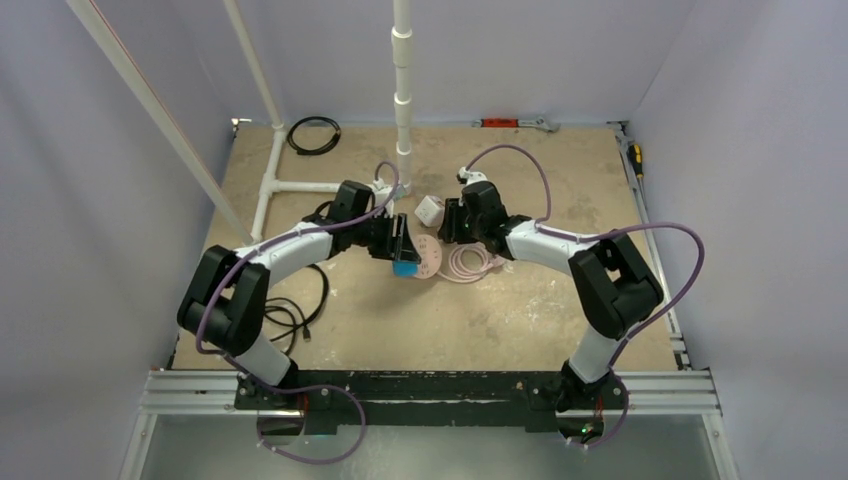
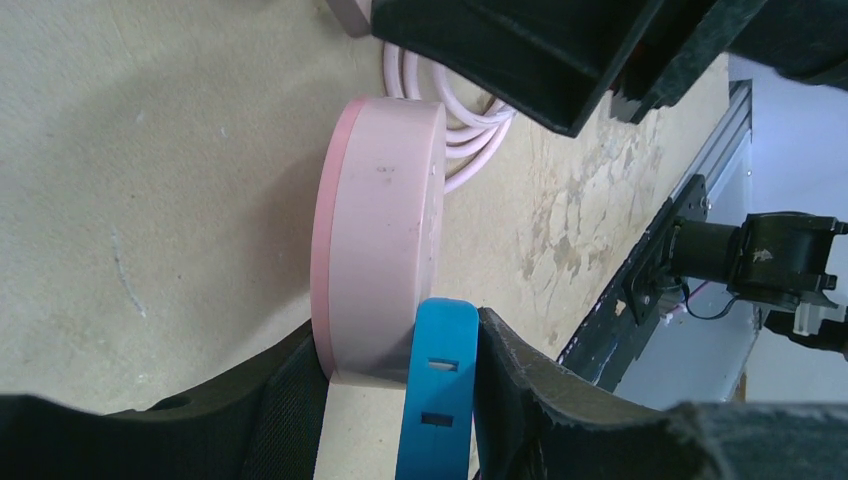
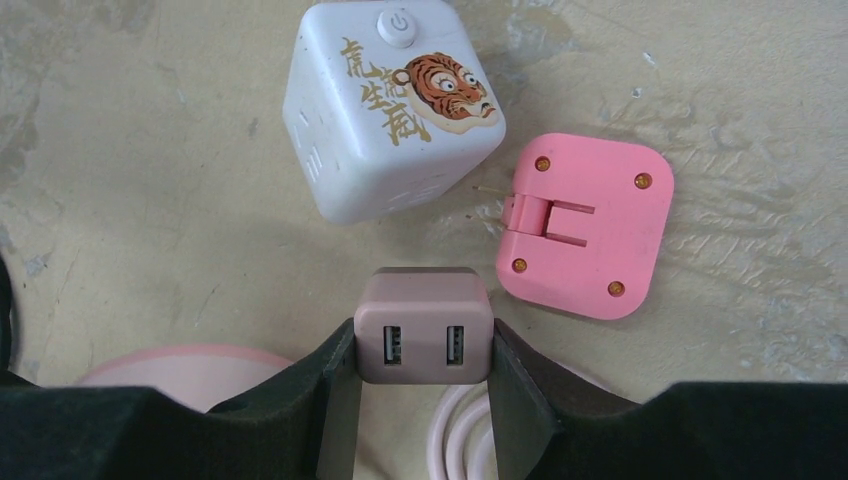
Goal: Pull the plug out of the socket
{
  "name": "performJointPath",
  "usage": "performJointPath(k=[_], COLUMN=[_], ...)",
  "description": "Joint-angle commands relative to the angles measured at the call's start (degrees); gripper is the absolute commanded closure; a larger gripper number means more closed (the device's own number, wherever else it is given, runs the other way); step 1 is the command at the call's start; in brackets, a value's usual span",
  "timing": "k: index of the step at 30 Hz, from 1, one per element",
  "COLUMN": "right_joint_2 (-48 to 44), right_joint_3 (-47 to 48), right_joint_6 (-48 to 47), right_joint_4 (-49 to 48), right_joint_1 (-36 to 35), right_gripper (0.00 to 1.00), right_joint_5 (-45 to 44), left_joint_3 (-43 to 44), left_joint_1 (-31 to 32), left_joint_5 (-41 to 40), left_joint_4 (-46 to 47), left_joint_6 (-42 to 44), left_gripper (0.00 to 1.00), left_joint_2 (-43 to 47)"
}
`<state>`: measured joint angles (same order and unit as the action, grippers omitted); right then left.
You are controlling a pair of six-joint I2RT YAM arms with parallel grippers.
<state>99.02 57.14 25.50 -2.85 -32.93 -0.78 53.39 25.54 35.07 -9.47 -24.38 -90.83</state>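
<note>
The socket (image 2: 385, 230), a round pale-pink disc, shows edge-on in the left wrist view. My left gripper (image 2: 400, 370) is shut on its rim, with a blue slotted piece (image 2: 440, 390) pressed between the disc and one finger. From above, the left gripper (image 1: 403, 250) holds the socket (image 1: 428, 258) mid-table. My right gripper (image 3: 425, 340) is shut on a mauve plug (image 3: 425, 325) with two USB ports. The plug is apart from the socket (image 3: 180, 370), above the coiled pink cord (image 3: 460, 420). The right gripper (image 1: 447, 222) faces the left one.
A white cube adapter (image 3: 390, 105) with a tiger print and a small square pink plug (image 3: 585, 225) lie just beyond the right gripper. A white pipe frame (image 1: 300, 185) and black cable coil (image 1: 313, 133) sit at the back left. More black cable (image 1: 300, 310) lies near left.
</note>
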Motion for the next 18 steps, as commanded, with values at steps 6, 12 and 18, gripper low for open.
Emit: performJointPath(k=[6, 12, 18], right_joint_2=[-1.82, -6.12, -17.10], right_joint_3=[1.65, -0.83, -6.65], right_joint_6=[-0.25, -0.51, -0.08], right_joint_4=[0.62, 0.52, 1.63], right_joint_1=[0.38, 0.46, 0.49], right_gripper=[0.33, 0.19, 0.13], right_joint_5=[-3.88, -5.33, -7.37], left_joint_3=[2.76, 3.30, 4.35], left_joint_1=[3.89, 6.37, 9.01], left_joint_5=[2.59, 3.46, 1.24], left_joint_4=[0.64, -0.15, -2.19], left_joint_6=[0.99, 1.32, 2.29], left_gripper=[1.00, 1.00, 1.00], left_joint_2=[-5.07, -7.99, -10.79])
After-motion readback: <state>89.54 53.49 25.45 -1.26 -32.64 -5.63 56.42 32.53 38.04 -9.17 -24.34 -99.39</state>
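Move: The right gripper holds the small pink charger just above bare table; its resting spot is about 2 cm below and 1 cm to the right. From that gripper the white cube stands roughly 7 cm ahead and 4 cm left, the folded pink plug 4 cm ahead and 3 cm right, and the cable coil 5 cm back and 5 cm right. From the left gripper, holding the socket, the charger is about 8 cm right, 4 cm ahead and 3 cm lower. Open the right gripper wide to let go of the pink charger, easing barely a centimetre to the right, then lift the empty fingers clear, up about 4 cm while drawing off to the right and slightly back. Meanwhile keep the left grip on the socket with its blue plug and carry it right, back and down, some 6 cm in all, turning about 10 degrees clockwise. ##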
